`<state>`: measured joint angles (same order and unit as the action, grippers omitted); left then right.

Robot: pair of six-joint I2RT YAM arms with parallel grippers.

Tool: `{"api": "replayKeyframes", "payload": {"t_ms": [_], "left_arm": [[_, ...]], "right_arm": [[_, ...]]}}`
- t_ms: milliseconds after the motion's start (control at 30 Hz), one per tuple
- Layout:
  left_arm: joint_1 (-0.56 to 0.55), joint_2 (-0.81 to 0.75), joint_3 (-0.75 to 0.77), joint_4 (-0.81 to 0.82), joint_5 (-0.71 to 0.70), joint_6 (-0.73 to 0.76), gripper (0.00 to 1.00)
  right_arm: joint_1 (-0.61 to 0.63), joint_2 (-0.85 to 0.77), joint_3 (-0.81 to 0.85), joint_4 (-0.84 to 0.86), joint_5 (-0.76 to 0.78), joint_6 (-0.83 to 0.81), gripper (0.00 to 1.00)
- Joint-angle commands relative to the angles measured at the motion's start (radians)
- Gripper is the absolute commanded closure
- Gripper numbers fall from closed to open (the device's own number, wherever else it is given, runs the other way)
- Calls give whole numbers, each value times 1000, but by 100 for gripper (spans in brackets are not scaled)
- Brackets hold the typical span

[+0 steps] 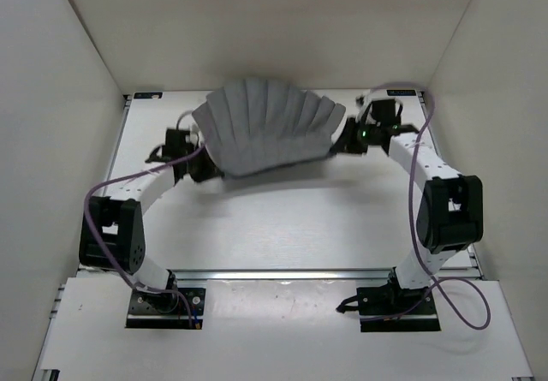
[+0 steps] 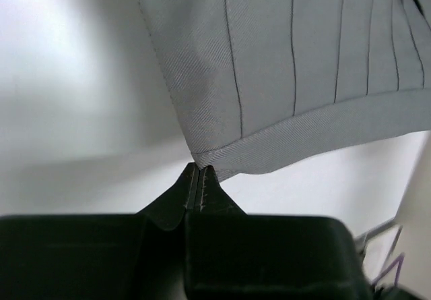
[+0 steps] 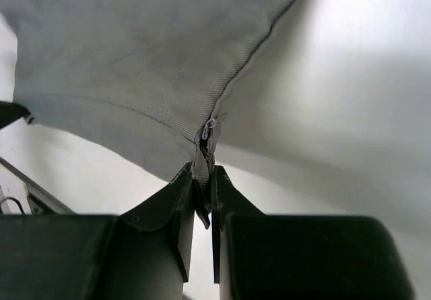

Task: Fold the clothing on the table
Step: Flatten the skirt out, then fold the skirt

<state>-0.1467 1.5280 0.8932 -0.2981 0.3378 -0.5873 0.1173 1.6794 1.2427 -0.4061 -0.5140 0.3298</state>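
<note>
The clothing [image 1: 265, 128], a mid-gray pleated, fan-shaped garment, hangs stretched above the far half of the table [image 1: 282, 227] and casts a shadow below it. My left gripper [image 1: 205, 169] is shut on its left lower corner; in the left wrist view the clothing [image 2: 283, 77] rises from my left gripper [image 2: 201, 168], its tips pressed together on the hem corner. My right gripper [image 1: 341, 141] is shut on the right corner. In the right wrist view the clothing [image 3: 135, 64] bunches by a small zipper pull between the tips of my right gripper [image 3: 206, 172].
White walls [image 1: 51, 124] close in the table on three sides. A silver rail [image 1: 300, 274] runs along the near edge, with both arm bases [image 1: 167, 304] bolted below it. Purple cables [image 1: 415, 201] loop along the arms.
</note>
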Motion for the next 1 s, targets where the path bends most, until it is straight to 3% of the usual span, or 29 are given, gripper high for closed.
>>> {"api": "replayKeyframes", "payload": {"t_ms": [0,267,433,600,767,967], "left_arm": [[-62,-117,-169,146,24,-48,100],[-140,-307,-399,83,3,-60,100],[-126,-498,-457,-44,-43,-48,100],[-137,-670,-455,-188,-57,-49,100],[-103,-827,-355,-343,-16,-35,100],[-114,-887,-209,-502,-17,-13,100]], "right_arm": [[31,-79,-174,89,52,86,100],[154,-375,-498,6,196,183,100],[202,-587,-682,-51,166,258,100],[165,-763,-690,-183,122,232,100],[17,-908,-557,-380,46,96,100],[-9,-1000,-479,-525,46,29,100]]}}
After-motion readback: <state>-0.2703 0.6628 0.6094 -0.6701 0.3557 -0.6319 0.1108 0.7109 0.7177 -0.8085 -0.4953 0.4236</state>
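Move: Each hand already pinches one end of the skirt's waistband, the two hands about 40 cm apart. The middle of the bare table they draw it over lies roughly 14 cm back, 19 cm right and 7 cm below the left hand; from the right hand it is some 19 cm back, 18 cm left and 14 cm down. The skirt's middle is about 14 cm ahead and 17 cm right of the left hand, or 8 cm ahead and 20 cm left of the right hand. Both hands, keeping their grip on the waistband ends, sweep back towards the robot over the bare table while first dipping fast, the left about 6 cm and the right 9 cm, their wrists tipping the fingers further down. The right goes on back to some 22 cm in all and the left to about 16 cm, both then climbing to end above their starting heights as the wrists tip up again. ##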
